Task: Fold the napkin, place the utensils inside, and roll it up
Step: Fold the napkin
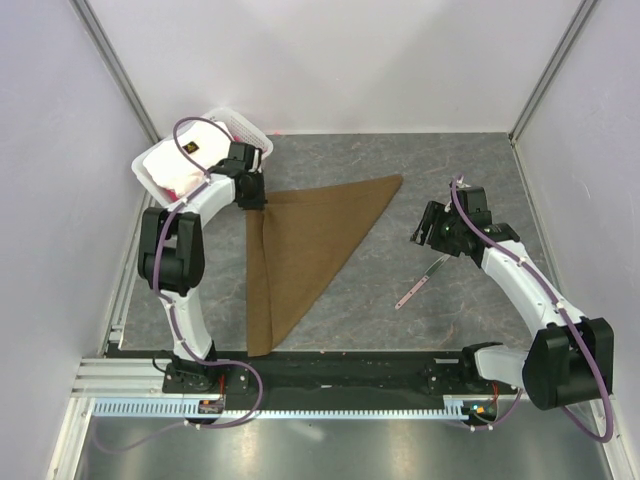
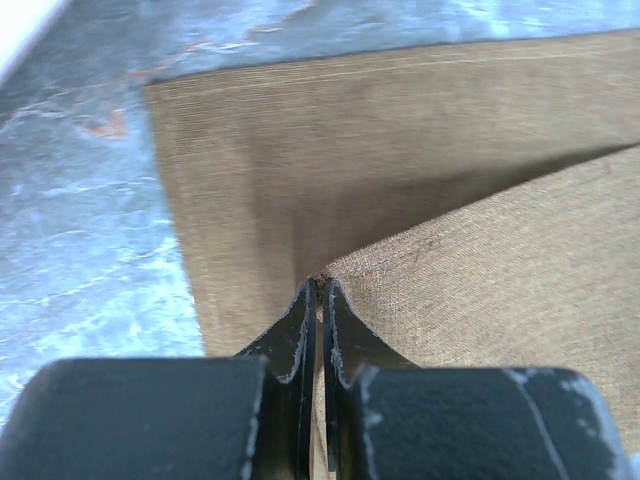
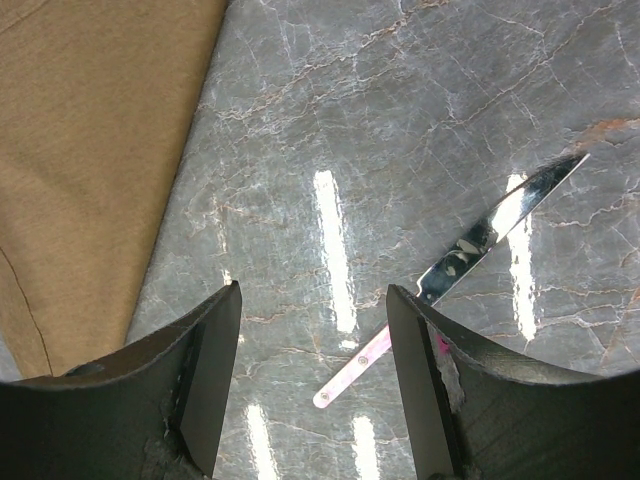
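The brown napkin (image 1: 305, 240) lies on the table folded into a triangle, one point toward the far right and one toward the near edge. My left gripper (image 1: 253, 199) is at its far left corner, shut on the upper layer's corner (image 2: 320, 282), with a sliver of cloth between the jaws. The napkin (image 2: 400, 150) fills most of the left wrist view. A utensil (image 1: 420, 282), a silvery knife with a pale pink handle, lies right of the cloth. My right gripper (image 1: 421, 232) hovers open just above it. The knife (image 3: 480, 240) shows past the right finger, with the napkin's edge (image 3: 90, 150) at left.
A white basket (image 1: 243, 115) holding white and pink cloths stands at the far left corner, just behind the left arm. Walls close in the table on the left, the right and the far side.
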Robot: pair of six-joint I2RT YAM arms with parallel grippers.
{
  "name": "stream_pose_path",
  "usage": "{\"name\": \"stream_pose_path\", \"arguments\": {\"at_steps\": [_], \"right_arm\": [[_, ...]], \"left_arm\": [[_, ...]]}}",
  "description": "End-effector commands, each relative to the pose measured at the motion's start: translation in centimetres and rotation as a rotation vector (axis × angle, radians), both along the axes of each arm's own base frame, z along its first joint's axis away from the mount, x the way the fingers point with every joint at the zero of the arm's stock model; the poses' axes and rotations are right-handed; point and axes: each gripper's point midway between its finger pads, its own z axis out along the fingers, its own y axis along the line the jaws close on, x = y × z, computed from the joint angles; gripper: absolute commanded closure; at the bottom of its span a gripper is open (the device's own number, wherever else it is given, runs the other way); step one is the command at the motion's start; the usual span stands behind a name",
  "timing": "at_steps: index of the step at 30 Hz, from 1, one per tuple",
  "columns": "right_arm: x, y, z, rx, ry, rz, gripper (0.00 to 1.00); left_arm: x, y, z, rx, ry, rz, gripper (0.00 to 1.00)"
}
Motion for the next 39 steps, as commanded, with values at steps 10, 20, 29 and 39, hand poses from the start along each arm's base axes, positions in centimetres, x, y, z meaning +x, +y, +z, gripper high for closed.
{"name": "stream_pose_path", "arguments": {"at_steps": [10, 20, 29, 39], "right_arm": [[1.3, 0.0, 1.4, -0.003, -0.051, 0.008, 0.31], [1.2, 0.1, 1.0, -0.001, -0.041, 0.012, 0.31], [1.0, 0.0, 0.8, -0.003, -0.04, 0.008, 0.31], [1.0, 0.2, 0.7, -0.001, -0.034, 0.018, 0.31]], "left_arm": [[3.5, 2.7, 1.8, 0.026, -0.062, 0.018, 0.98], [4.3, 3.9, 2.0, 0.012, -0.062, 0.037, 0.98], [4.8, 5.1, 2.0, 0.023, -0.058, 0.061, 0.98], [4.9, 5.9, 1.9, 0.019, -0.053, 0.074, 0.98]]}}
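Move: Ahead and to the left of the left hand, which already pinches the folded-over flap corner, lies the napkin's far-left corner, about 4 cm farther out, 5 cm left and a centimetre lower. The basket's middle is some 12 cm ahead and 17 cm left, its rim standing above the cloth; the pink cloth in it lies about 7 cm ahead and 13 cm left. From the right hand that napkin corner is some 50 cm left, 11 cm ahead and 8 cm down. Drawing the pinched flap corner left about 5 cm and forward about 4 cm, the left hand takes it low over the under layer towards the napkin's far-left corner, close in by the basket's rim. The path alternates between short leftward and forward stretches, rising barely a centimetre; the wrist turns some 5 degrees counter-clockwise and the fingers stay shut on the cloth. ##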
